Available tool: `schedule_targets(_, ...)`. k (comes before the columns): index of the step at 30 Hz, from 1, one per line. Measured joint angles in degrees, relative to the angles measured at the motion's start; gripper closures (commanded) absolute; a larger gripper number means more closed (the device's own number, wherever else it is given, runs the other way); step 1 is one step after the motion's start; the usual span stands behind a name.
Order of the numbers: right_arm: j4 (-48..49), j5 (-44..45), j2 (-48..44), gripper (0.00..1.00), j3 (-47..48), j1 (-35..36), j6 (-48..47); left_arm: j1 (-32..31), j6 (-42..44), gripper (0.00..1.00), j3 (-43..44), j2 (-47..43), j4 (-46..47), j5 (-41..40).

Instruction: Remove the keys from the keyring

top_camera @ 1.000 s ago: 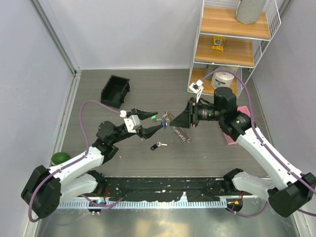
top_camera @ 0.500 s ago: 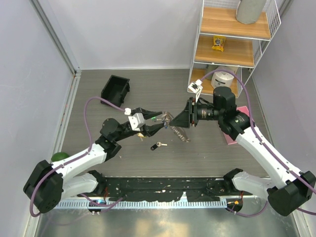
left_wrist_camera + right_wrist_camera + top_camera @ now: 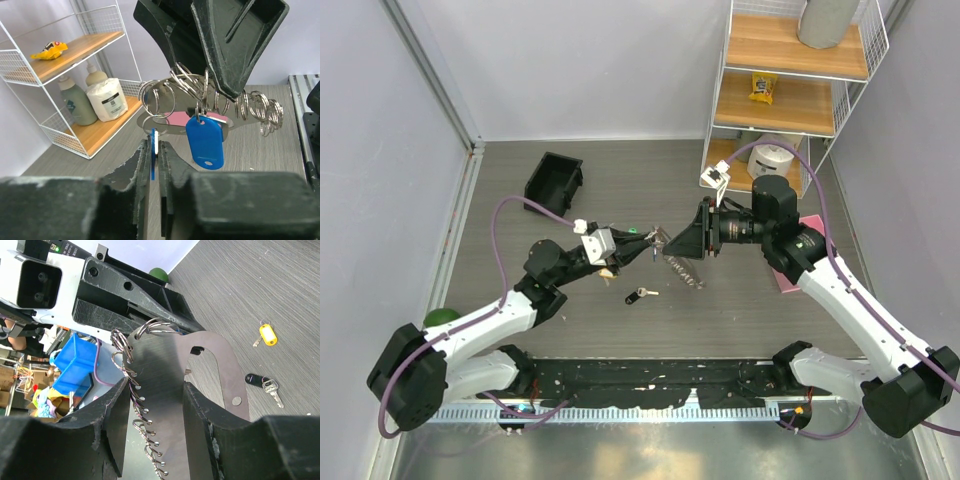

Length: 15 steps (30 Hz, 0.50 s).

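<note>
My right gripper (image 3: 692,243) is shut on the keyring (image 3: 160,365), a flat silvery strip lined with wire rings (image 3: 200,92), held up above the table. My left gripper (image 3: 155,150) faces it from the left. Its jaws are shut on the thin blue head of a key (image 3: 152,136), seen edge-on and hanging from a ring. A second blue-headed key (image 3: 205,142) dangles free just to its right. In the top view the left gripper (image 3: 642,243) meets the keyring (image 3: 682,268) mid-table.
Loose keys lie on the table: a black-headed one (image 3: 640,294) below the grippers and a yellow one (image 3: 267,335). A black bin (image 3: 554,183) stands at back left, a wire shelf (image 3: 790,90) at back right, and a pink tray (image 3: 788,281) under the right arm.
My left gripper has moved right toward the keyring, and its jaws have closed from wide open onto the blue key head. The right arm and keyring have stayed put.
</note>
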Motion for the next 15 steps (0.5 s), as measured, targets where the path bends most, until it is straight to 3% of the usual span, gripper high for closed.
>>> schedule_targets(1, 0.04, 0.02, 0.00, 0.69, 0.00, 0.00, 0.09, -0.07, -0.11, 1.00, 0.02, 0.00, 0.00, -0.04)
schedule_targets(15, -0.39, 5.22, -2.16, 0.70, -4.70, -0.22, -1.95, -0.26, 4.33, 1.00, -0.02, -10.40, -11.87, -5.86)
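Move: Between the left fingertips, about at the hand point, stands a blue key tag. The keyring plate's middle lies some 7 cm to the left hand's right and 4 cm back; a second blue tag hangs about 3 cm back, 2 cm to the right and 1 cm below. From the right hand, gripping the plate with its middle about at the hand point, the pinched tag lies 5 cm left, 2 cm ahead and slightly below. Pulling the blue tag away from the keyring plate, the left hand first shuts its fingers tighter on it, then draws some 3 cm to its left, rising 1.5 cm with a slight counter-clockwise turn. The right hand keeps its grip on the plate and sinks about 3 cm, easing a little right and forward, so the hands part by about 5 cm. ##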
